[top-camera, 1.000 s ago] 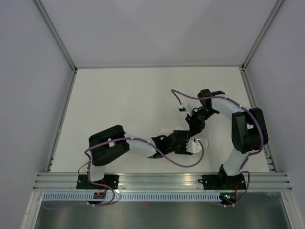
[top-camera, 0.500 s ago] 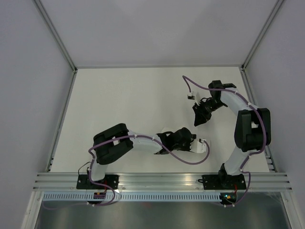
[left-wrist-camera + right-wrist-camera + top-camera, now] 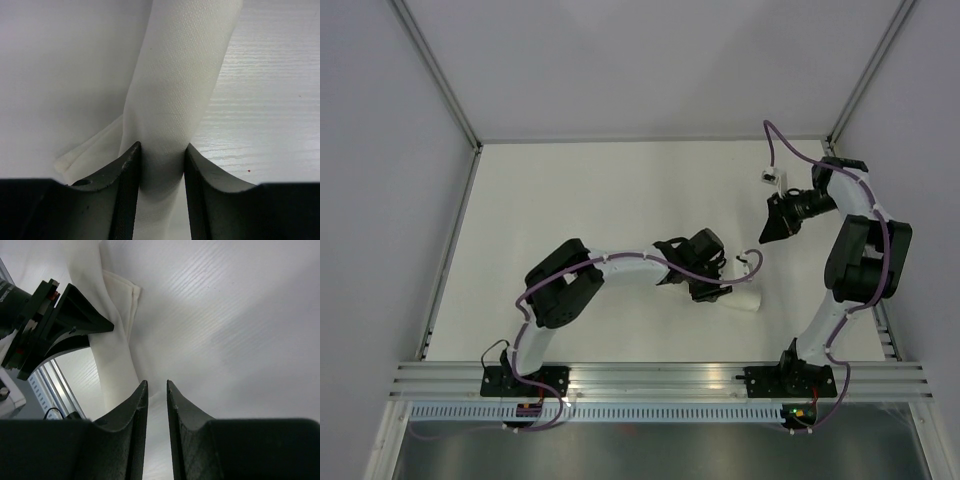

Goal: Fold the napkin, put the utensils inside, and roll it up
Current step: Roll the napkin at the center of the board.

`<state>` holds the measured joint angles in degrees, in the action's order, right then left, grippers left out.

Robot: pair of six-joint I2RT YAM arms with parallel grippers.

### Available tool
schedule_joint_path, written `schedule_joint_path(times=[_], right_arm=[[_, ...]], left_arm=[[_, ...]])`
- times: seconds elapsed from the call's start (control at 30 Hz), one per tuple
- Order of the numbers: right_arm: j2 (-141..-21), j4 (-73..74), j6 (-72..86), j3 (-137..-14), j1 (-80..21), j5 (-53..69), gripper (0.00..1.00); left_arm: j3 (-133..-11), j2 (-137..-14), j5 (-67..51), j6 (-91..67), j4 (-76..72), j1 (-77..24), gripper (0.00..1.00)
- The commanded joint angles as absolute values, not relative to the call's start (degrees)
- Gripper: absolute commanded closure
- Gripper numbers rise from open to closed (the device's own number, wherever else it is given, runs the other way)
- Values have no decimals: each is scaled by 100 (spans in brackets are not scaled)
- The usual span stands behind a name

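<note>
The napkin (image 3: 744,299) is a rolled white tube lying on the white table right of centre. My left gripper (image 3: 713,290) is shut on it; in the left wrist view the jaws (image 3: 161,152) squeeze the roll (image 3: 180,90), and a loose folded edge lies to its left. My right gripper (image 3: 769,234) is lifted off to the far right, apart from the roll. Its jaws (image 3: 156,385) stand a narrow gap apart with nothing between them. The right wrist view shows the napkin (image 3: 115,370) and the left gripper (image 3: 60,325) below. No utensils show.
An aluminium rail (image 3: 660,380) runs along the near edge by the arm bases. Frame posts (image 3: 445,270) border the table on the left and on the right (image 3: 880,320). Purple cables (image 3: 750,262) loop off both wrists.
My right gripper has left the napkin, rising and swinging to the far right. My left gripper has stayed about in place and closed on the roll, and its forearm has swung out.
</note>
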<state>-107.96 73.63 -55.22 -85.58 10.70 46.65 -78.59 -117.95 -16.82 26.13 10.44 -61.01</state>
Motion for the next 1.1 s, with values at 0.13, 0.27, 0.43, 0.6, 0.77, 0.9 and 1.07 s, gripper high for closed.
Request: schedule_joint_path(times=[0.13,0.27,0.43,0.6,0.77,0.9,1.07], right_arm=[[-10328,8069,-6363,-8605,1336,4993,72],[-9487,7578,-6477,-7956,1336,4895,71],[-8527,6822,-6451,-7313,1327,4729,67],[-7718,6600,-6872,-6812,1126,4650,62],[-7007,6479,-6970,-6181,162,4168,59],[-6627,5679,-6277,-5512,-859,3404,53],[-6645,4941,-5802,-4835,-2010,2620,52]], left_arm=[[-8665,-12445,-3295,1680,2706,-5758,57],[-9000,-12717,-3901,1486,3058,-5573,56],[-9325,-13068,-4403,1213,3392,-5283,55],[-9588,-13297,-4895,985,3665,-5037,55],[-9738,-13517,-5080,879,3867,-4983,54],[-9861,-13632,-5203,817,4016,-4940,54],[-9923,-13746,-5335,774,4069,-4913,54]])
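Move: The rolled napkin already sits between the left fingers. Its loose flap lies about 4 cm ahead of that hand and 3 cm to its left, and the roll's right stretch about 8 cm to its right and 2 cm back. From the right hand, that right stretch lies some 13 cm back, 4 cm left and 8 cm below; the left gripper is roughly 12 cm back, 12 cm left and 8 cm lower. Keep the roll between the left fingers and turn that wrist some 50 degrees so the fingertips swing back towards the base, easing the hand about 2 cm back and 2 cm left at the same height. Lift the right gripper about 5 cm while drawing it back, 12 cm in all, then swing it left and down to its starting height towards the roll's right stretch, rolling the wrist and opening the fingers somewhat. ##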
